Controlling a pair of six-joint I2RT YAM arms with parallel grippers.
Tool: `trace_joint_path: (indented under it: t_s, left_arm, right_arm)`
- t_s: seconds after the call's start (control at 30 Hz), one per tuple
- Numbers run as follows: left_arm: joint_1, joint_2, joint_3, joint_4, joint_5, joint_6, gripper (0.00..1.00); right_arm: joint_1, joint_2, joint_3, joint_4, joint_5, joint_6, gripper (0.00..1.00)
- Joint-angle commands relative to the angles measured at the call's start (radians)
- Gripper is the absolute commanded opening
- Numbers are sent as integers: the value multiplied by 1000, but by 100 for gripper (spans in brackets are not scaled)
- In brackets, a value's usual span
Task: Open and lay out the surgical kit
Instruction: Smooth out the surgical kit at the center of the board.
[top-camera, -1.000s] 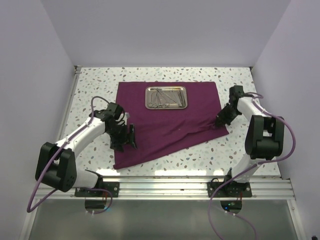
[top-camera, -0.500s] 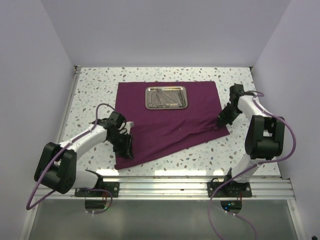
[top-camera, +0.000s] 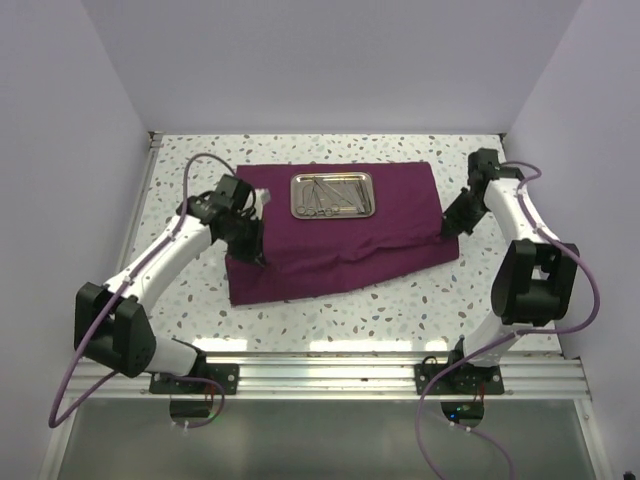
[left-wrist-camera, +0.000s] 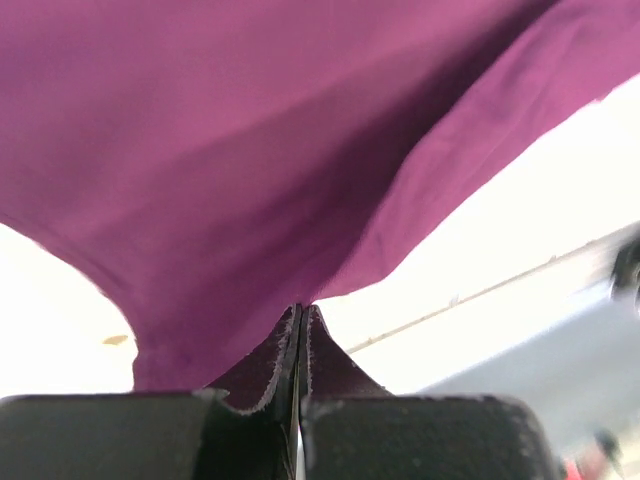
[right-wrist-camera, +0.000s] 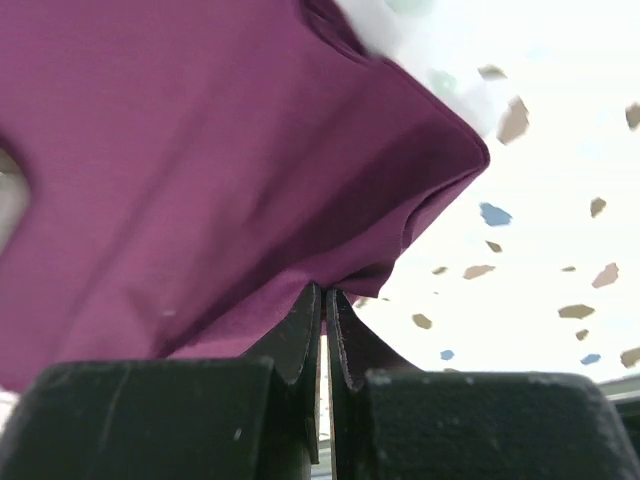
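The surgical kit's maroon cloth (top-camera: 340, 250) is spread on the speckled table, and its near part is raised between my two grippers. On its far half stands the small steel tray (top-camera: 332, 194) with thin silver instruments (top-camera: 325, 192) inside. My left gripper (top-camera: 251, 243) is shut on the cloth's left edge; in the left wrist view its fingertips (left-wrist-camera: 302, 312) pinch the cloth (left-wrist-camera: 250, 150). My right gripper (top-camera: 449, 226) is shut on the right edge, and the right wrist view shows its jaws (right-wrist-camera: 325, 292) closed on a fold of cloth (right-wrist-camera: 200, 150).
White walls close in the table on the left, back and right. A metal rail (top-camera: 330, 372) carrying both arm bases runs along the near edge. Bare speckled tabletop (top-camera: 400, 315) lies between the cloth and the rail.
My left gripper has shut on the cloth's left edge and moved toward the back, raising it. The right gripper moved back a little too. The near flap no longer lies flat.
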Motion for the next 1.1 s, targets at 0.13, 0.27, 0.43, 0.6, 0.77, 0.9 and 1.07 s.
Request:
trace_joint_path:
  t_s: [0.13,0.27,0.43,0.6,0.77,0.9,1.07]
  left_arm:
    - [0,140,469,-46,-319,11,0]
    - [14,226,675,-62,-392,-3,0]
    - [46,317,896,-82,-432,-12,0]
    - [100,358,1028,-78,-404,-46,0]
    - [106,372,1157,-79,-386,-38,0]
    - [109,340,1189,-49,-381,-21,0]
    - [108,264,1142,-10,-320,-20,0]
  right_arm:
    - [-10,27,325,-77,-40,17,0]
    - [-11,87,489,-114,-57,28,0]
    - [-13,138,677,-137,-81,46,0]
    - [-19,141,772,-108,-118,67,0]
    - [-24,106,809,-62,-156,84,0]
    - [-27,63,819,20,-208,106,0]
    - [-33,6,855,8,-239,107,0]
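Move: The instrument tray lies about 26 cm ahead and 18 cm right of the left hand, 7 cm lower; the purple cloth's far left corner is some 38 cm ahead, 6 cm left. From the right hand the tray is about 17 cm ahead, 28 cm left and 5 cm below, and the far right corner some 30 cm ahead, 4 cm left. Both hands keep their pinch and swing the cloth up about 25 cm and forward towards the tray, tilting fingers outward. ##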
